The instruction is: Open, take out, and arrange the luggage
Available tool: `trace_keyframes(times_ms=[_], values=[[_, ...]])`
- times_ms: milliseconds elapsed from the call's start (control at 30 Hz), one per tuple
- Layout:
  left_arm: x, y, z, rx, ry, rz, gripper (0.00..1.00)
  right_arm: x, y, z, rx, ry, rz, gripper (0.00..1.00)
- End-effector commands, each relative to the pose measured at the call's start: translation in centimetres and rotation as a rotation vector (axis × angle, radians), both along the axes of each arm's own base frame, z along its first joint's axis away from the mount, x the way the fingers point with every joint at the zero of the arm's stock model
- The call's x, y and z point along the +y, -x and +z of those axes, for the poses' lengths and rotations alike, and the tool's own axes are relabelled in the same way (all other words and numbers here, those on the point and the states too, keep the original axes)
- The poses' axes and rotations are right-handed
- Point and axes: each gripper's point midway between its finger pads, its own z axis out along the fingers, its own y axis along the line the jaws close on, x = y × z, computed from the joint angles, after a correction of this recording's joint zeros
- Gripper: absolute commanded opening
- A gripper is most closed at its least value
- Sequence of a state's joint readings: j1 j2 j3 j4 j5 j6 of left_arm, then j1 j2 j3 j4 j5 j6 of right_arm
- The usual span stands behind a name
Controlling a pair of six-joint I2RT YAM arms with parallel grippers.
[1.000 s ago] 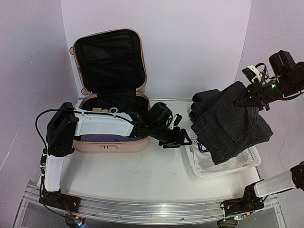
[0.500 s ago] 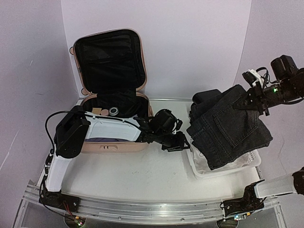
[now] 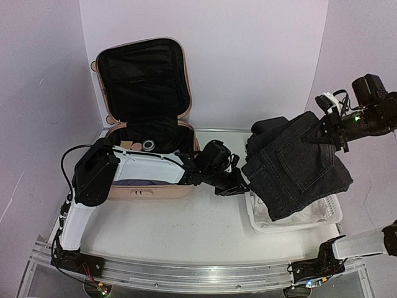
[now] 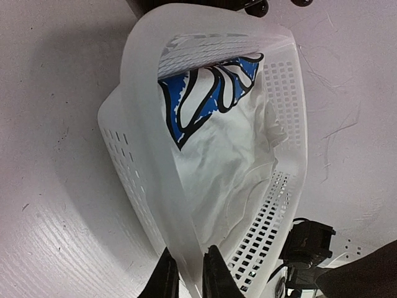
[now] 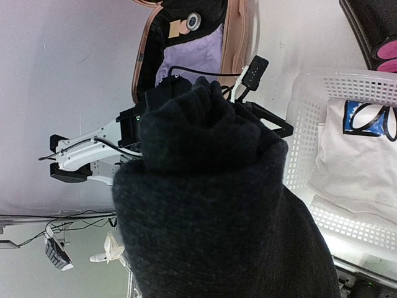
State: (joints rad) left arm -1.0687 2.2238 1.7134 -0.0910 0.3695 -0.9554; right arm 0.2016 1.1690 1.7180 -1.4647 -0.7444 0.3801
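Note:
The pale pink luggage [image 3: 146, 186] lies open at the back left, its black-lined lid [image 3: 142, 77] upright against the wall; small items and a lilac cloth lie inside [image 5: 208, 53]. My left gripper [image 3: 239, 186] reaches right from the luggage front and is shut on the near rim of the white basket [image 4: 149, 155], one finger [image 4: 166, 276] on each side of the wall. My right gripper [image 3: 329, 127] hangs high at the right, shut on dark jeans [image 3: 298, 164] that dangle over the basket [image 3: 298, 218]. The jeans [image 5: 217, 205] hide its fingers in the right wrist view.
A white shirt with a blue print [image 4: 229, 155] lies in the basket. A black-and-pink box [image 5: 378, 31] stands behind the basket, against the back wall. The left arm's white forearm [image 3: 146, 167] stretches across the luggage front.
My left gripper's jaws have closed on the basket rim. The jeans in my right gripper have drifted slightly left over the basket.

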Motion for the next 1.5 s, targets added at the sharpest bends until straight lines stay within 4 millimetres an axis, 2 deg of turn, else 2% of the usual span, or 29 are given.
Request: trace_keyframes(times_ms=[0, 100, 267, 500, 600, 700, 767, 867, 933, 1000, 1067, 1167, 1367, 1467], values=[[0.7, -0.7, 2.7, -0.060, 0.054, 0.005, 0.07, 0.9, 0.2, 2.4, -0.085, -0.093, 0.034, 0.00], [2.5, -0.8, 3.1, -0.073, 0.040, 0.030, 0.07, 1.3, 0.2, 2.3, -0.058, -0.124, 0.038, 0.00], [5.7, -0.4, 2.1, -0.051, -0.002, 0.059, 0.06, 2.6, -0.1, 1.5, 0.028, -0.203, 0.043, 0.00], [9.2, 0.0, 1.0, -0.044, -0.051, 0.098, 0.07, 7.3, -0.7, -1.2, 0.133, -0.248, 0.094, 0.00], [10.5, 0.0, 0.5, -0.053, -0.078, 0.132, 0.07, 8.4, -2.1, -2.4, 0.183, -0.281, 0.035, 0.00], [11.7, -0.2, 0.1, -0.067, -0.099, 0.168, 0.07, 9.5, -4.7, -3.2, 0.222, -0.388, -0.050, 0.00], [11.9, -0.1, -0.2, -0.064, -0.105, 0.175, 0.08, 9.2, -6.4, -5.7, 0.230, -0.356, -0.134, 0.00], [11.9, -0.1, -0.7, -0.053, -0.111, 0.176, 0.08, 8.3, -8.7, -11.3, 0.306, -0.279, -0.214, 0.00], [11.9, -0.1, -0.9, -0.054, -0.112, 0.175, 0.07, 6.5, -9.9, -14.7, 0.321, -0.230, -0.254, 0.00], [12.1, -0.1, -1.1, -0.056, -0.118, 0.179, 0.07, 3.7, -11.2, -18.2, 0.336, -0.178, -0.316, 0.00], [12.1, -0.1, -1.3, -0.056, -0.120, 0.177, 0.08, 2.4, -11.3, -21.2, 0.401, -0.163, -0.334, 0.00], [12.2, 0.0, -1.6, -0.051, -0.126, 0.178, 0.07, 2.0, -10.7, -23.8, 0.420, -0.123, -0.320, 0.00], [12.1, -0.1, -1.9, -0.049, -0.127, 0.176, 0.06, 0.6, -10.2, -27.1, 0.427, -0.033, -0.336, 0.00], [12.2, 0.0, -1.8, -0.050, -0.127, 0.177, 0.06, -0.4, -8.9, -28.5, 0.446, 0.063, -0.324, 0.00]])
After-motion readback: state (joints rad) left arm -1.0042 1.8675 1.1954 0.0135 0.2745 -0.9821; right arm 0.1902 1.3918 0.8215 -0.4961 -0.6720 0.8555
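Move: The left fingers are already shut on the basket's left rim, with the basket's middle about 17 cm to their right and 3 cm back, 6 cm lower; the open suitcase centres some 33 cm left of them and 11 cm farther out. From the right hand, which already holds the jeans high up, the basket's middle lies roughly 33 cm below, 6 cm right and 2 cm ahead; the black cases stand about 21 cm ahead, 1 cm right and 28 cm lower. Keeping its pinch on the rim, the left hand drags the basket about 11 cm left towards the suitcase, then holds it there. The right hand, still gripping the jeans, sinks some 27 cm to bring them down into the basket, swinging 8 cm left first, then forward about 10 cm and back right, tipping down and turning clockwise. ##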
